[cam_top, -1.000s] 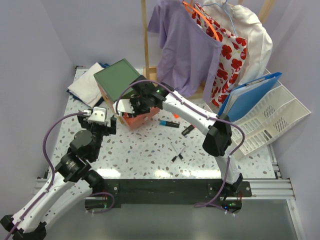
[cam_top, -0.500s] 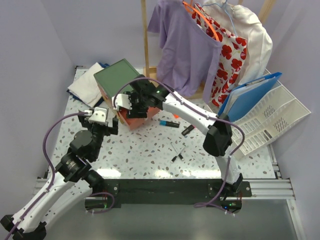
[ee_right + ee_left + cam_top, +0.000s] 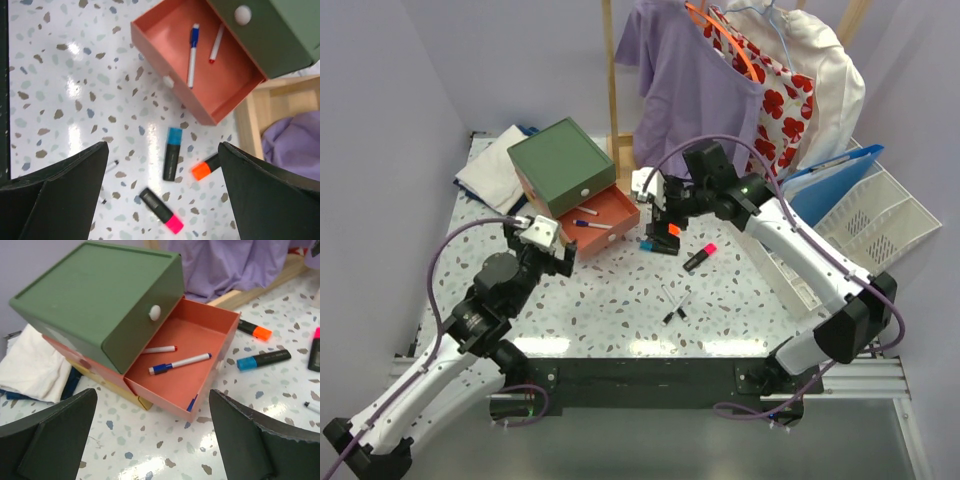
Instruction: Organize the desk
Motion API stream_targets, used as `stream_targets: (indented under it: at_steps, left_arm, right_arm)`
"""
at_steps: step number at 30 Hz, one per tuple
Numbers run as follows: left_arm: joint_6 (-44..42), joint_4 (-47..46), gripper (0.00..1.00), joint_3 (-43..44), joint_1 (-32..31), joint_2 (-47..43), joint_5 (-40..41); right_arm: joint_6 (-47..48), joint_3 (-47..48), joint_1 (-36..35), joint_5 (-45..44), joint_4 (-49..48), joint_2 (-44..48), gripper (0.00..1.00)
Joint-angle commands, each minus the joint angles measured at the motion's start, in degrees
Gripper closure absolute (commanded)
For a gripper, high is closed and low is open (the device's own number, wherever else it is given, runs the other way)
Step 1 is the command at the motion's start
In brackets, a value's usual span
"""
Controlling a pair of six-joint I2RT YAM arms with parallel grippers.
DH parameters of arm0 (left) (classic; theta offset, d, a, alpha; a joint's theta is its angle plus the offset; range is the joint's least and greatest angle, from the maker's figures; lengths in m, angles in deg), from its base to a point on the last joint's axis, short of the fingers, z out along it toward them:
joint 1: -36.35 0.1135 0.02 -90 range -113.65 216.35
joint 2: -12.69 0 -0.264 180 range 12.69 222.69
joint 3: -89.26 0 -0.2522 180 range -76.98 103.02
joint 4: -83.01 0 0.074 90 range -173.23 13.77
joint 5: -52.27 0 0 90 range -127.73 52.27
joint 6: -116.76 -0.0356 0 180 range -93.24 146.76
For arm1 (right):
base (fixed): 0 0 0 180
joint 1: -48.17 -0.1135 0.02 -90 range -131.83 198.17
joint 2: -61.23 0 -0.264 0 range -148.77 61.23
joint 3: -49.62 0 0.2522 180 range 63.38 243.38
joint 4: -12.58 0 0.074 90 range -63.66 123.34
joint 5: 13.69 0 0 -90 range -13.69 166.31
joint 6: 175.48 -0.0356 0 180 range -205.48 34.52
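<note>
On the speckled white desk (image 3: 610,300) stands a green drawer box (image 3: 560,165), its orange drawer (image 3: 602,222) pulled open. Inside the drawer lie a blue pen (image 3: 192,55) and a red pen (image 3: 216,44). Blue-capped (image 3: 172,153), orange-capped (image 3: 207,167) and pink-capped (image 3: 161,203) highlighters lie on the desk just right of the drawer. My right gripper (image 3: 658,212) hangs open above them, holding nothing. My left gripper (image 3: 560,260) is open and empty in front of the drawer (image 3: 185,340).
Two thin pens (image 3: 675,305) lie nearer the front edge. A folded white cloth (image 3: 490,170) lies at the back left. A white file tray (image 3: 880,225) with a blue folder (image 3: 820,195) stands at the right. Hanging clothes (image 3: 720,80) on a wooden rack are behind.
My right gripper has opened and drawn back to the right from over the orange drawer. The left gripper has shifted slightly right and stayed about as wide open.
</note>
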Motion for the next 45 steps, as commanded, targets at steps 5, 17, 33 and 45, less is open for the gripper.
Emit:
stream_targets:
  at_steps: [5, 17, 33, 45]
  left_arm:
    - [2.18, -0.71, 0.0, 2.73, 0.14, 9.08, -10.12]
    - [7.9, 5.35, 0.04, 6.78, 0.14, 13.67, -15.31]
    - [7.54, 4.75, 0.03, 1.95, 0.14, 6.11, -5.38]
    - [7.63, 5.01, 0.03, 1.77, 0.06, 4.52, -4.5]
  right_arm:
    - [2.8, -16.42, 4.22, 10.67, -4.24, 11.39, 0.03]
    - [29.66, -19.69, 8.18, 15.42, 13.93, 7.2, 0.07]
    - [42.53, -28.21, 5.2, 1.11, 8.78, -1.17, 0.33]
    - [40.33, -28.04, -0.16, -6.11, 6.48, -9.52, 0.44]
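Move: The crossed pair of black-capped markers lies about 10 cm back from the right gripper, 6 cm to its right and 25 cm below. On the same table top, the blue highlighter is roughly 7 cm ahead and 3 cm right of this gripper, the pink one 3 cm ahead and 13 cm right. The open drawer is some 9 cm ahead, 14 cm left and 15 cm lower. From the left gripper the crossed markers lie about 29 cm right and 8 cm back. Bring the empty right gripper down some 22 cm onto the crossed markers, drawing it right and back as it sinks. Swing the fingers to point steeply down, turning counter-clockwise, and narrow them to a little over half open, stopping just short of the markers. Dip the open left gripper about 5 cm and rightward, tipping it down, then bring it partly back. ##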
